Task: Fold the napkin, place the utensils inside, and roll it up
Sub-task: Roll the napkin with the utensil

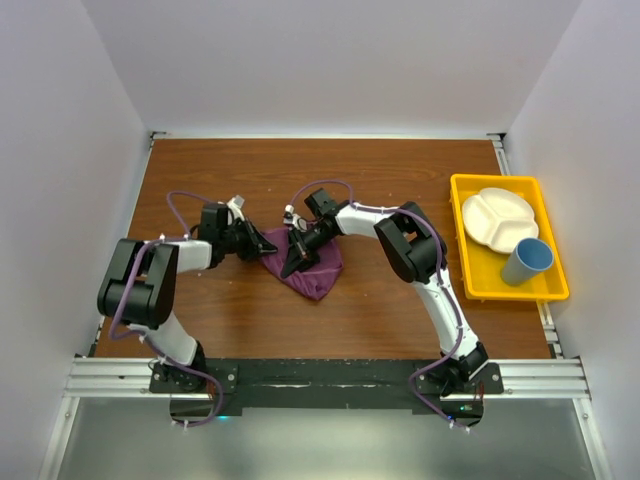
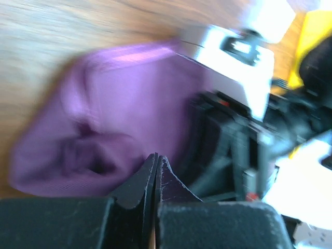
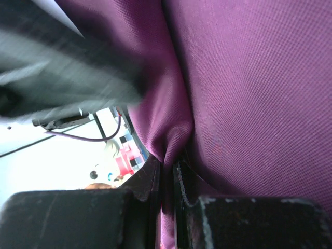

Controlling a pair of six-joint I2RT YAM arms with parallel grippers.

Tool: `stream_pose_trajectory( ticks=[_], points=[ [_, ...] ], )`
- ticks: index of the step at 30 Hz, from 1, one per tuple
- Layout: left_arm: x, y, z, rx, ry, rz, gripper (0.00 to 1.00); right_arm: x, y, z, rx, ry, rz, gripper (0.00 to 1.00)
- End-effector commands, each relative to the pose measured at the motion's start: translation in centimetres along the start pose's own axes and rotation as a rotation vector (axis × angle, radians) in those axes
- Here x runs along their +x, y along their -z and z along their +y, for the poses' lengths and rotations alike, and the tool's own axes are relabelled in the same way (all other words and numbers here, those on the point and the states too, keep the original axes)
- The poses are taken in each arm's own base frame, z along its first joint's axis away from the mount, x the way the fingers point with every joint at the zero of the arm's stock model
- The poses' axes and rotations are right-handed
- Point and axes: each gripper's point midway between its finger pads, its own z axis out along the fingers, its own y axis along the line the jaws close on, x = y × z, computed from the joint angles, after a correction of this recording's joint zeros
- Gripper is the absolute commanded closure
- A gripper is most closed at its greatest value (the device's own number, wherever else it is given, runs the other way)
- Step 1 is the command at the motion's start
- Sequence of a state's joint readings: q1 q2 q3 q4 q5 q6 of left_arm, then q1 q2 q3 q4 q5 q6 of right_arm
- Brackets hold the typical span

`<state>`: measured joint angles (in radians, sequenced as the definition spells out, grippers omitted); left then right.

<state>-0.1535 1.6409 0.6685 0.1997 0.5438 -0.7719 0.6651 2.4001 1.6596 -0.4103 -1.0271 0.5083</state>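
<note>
The plum-purple napkin lies bunched on the wooden table between my two arms. My right gripper reaches in from above and is shut on a raised fold of the napkin. The cloth runs down between the right gripper jaws. My left gripper is at the napkin's left corner. In the left wrist view the left gripper jaws are pressed together over the napkin, and no cloth shows between them. The utensils are out of view.
A yellow tray stands at the right edge of the table. It holds a white divided plate and a blue cup. White walls close in the left, back and right sides.
</note>
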Motion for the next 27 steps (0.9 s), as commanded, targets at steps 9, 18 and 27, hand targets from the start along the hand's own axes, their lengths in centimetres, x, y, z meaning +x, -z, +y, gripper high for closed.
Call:
stream_pose_trajectory(
  ticks=[9,18,27],
  points=[
    [-0.6,-1.6,6.8,-0.110,-0.034,-0.014,1.00,-1.3,3.5,0.2,0.245,0.124,-0.052,0.59],
    [0.2,-1.8,7.7,-0.127,-0.030,0.009,1.00,0.5,8.3,1.2,0.468,0.349,-0.090,0.36],
    [0.5,-1.9,7.9,-0.127,-0.021,0.023,1.00,3.2,8.5,-0.3,0.484,0.403,-0.085,0.39]
  ],
)
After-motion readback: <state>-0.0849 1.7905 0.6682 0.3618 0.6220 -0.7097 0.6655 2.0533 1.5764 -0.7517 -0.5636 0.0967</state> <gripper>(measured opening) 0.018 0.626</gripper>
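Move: The napkin's pinched fold is in the right hand's fingers; from that hand the napkin's flat part lies some 8 cm to the right and 3 cm ahead, and its near corner about 7 cm right and 6 cm back, both just below. The napkin's rolled left end lies about 3 cm below the left hand, roughly 1 cm ahead and 1 cm left; the pinched fold is some 5 cm back, 4 cm right and 2 cm lower from that hand. The napkin's rolled left end is pinned by the left hand, shut fingers sinking about 2.5 cm onto it, slightly forward and left, then holding there. The right fingers open wide and let go of the pinched fold; that hand first eases forward, then backs off right along the napkin and up, some 7 cm across, tipping its fingers over about 30 degrees. ##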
